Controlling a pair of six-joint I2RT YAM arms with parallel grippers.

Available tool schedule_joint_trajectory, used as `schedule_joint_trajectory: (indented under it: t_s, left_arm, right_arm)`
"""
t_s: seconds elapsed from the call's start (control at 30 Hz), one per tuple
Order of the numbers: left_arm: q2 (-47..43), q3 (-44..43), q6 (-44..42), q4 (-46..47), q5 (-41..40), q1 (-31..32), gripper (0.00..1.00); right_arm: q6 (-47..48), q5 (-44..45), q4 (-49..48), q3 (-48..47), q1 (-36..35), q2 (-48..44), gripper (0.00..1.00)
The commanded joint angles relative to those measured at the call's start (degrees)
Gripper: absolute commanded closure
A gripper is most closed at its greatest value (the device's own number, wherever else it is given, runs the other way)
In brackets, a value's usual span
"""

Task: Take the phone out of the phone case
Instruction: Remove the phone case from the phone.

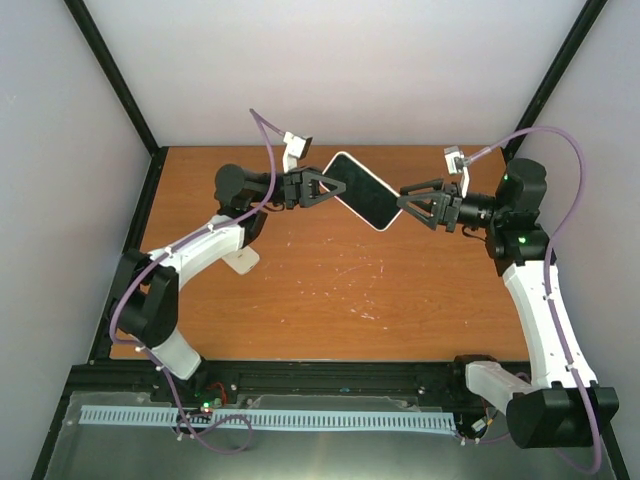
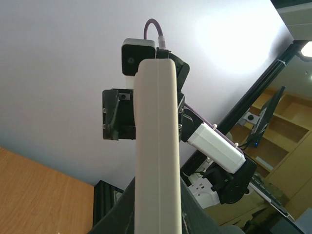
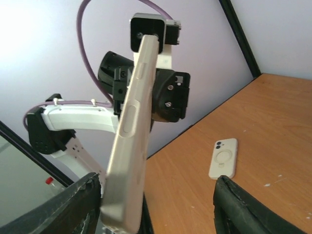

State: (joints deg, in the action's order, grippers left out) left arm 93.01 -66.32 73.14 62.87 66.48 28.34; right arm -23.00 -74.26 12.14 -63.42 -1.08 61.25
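Note:
A cream phone in its phone case (image 1: 360,190) hangs in the air over the back of the wooden table (image 1: 330,290), its black face up in the top view. My left gripper (image 1: 335,186) is shut on its left end; in the left wrist view its edge (image 2: 156,146) rises from between the dark fingers, showing a seam along it. My right gripper (image 1: 405,200) stands open at the other end. In the right wrist view the phone's cream edge (image 3: 129,136) sits close to the left finger (image 3: 73,204), while the right finger (image 3: 243,209) is well apart.
A second cream phone-shaped piece (image 1: 238,260) lies flat on the table under the left arm, showing a camera cut-out and a ring (image 3: 223,158); I cannot tell whether it is a case or a phone. Black frame posts stand at the table's back corners.

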Motion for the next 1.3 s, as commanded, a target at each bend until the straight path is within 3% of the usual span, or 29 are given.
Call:
schedule_joint_trajectory:
  t_s: [0.0, 0.27, 0.73, 1.0, 1.27]
  left_arm:
    - [0.4, -0.75, 2.59, 6.52, -1.86, -0.2, 1.0]
    - [2.25, -0.33, 5.99, 11.49, -1.84, -0.21, 1.0]
    - [10.83, -3.47, 14.88, 24.04, -1.35, -0.21, 1.0]
    - [16.46, -9.11, 20.27, 29.95, 0.04, 0.5, 1.0]
    - [20.76, -14.78, 28.07, 37.52, -0.21, 1.52, 1.0]
  right_arm:
    - [-5.61, -1.26, -7.15, 0.35, -1.78, -0.49, 0.41]
    - [-9.16, -3.54, -12.13, 1.88, -4.53, -3.09, 0.74]
    - [-17.63, -5.66, -23.53, 2.61, -12.31, -5.83, 0.89]
    - [-16.58, -7.9, -23.4, 1.41, -18.14, -4.62, 0.86]
    - [-7.43, -10.11, -13.73, -3.13, -21.7, -3.94, 0.77]
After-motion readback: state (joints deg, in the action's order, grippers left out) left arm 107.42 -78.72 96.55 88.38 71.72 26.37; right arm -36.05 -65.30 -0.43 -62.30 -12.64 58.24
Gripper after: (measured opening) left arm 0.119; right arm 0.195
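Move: The cased phone hangs between the hands, its left part already pinched by the left fingers. Its middle is about 8 cm to the right hand's left and 1 cm ahead, near its height. The phone's right far corner sits just at the open right fingers, about 1 cm left and level fore-and-aft. The left gripper is some 14 cm left of the right hand and 2 cm ahead. From the left hand the phone's middle lies about 5 cm right and 1 cm back. The right fingers close on the cased phone's right-hand corner and pinch it, while that hand goes left and back; it then keeps its hold and carries on left and up, about 4 cm left and 3 cm up in all, towards the left gripper. The left hand keeps its pinch and near the end eases some 2 cm forward, turning slightly clockwise. ##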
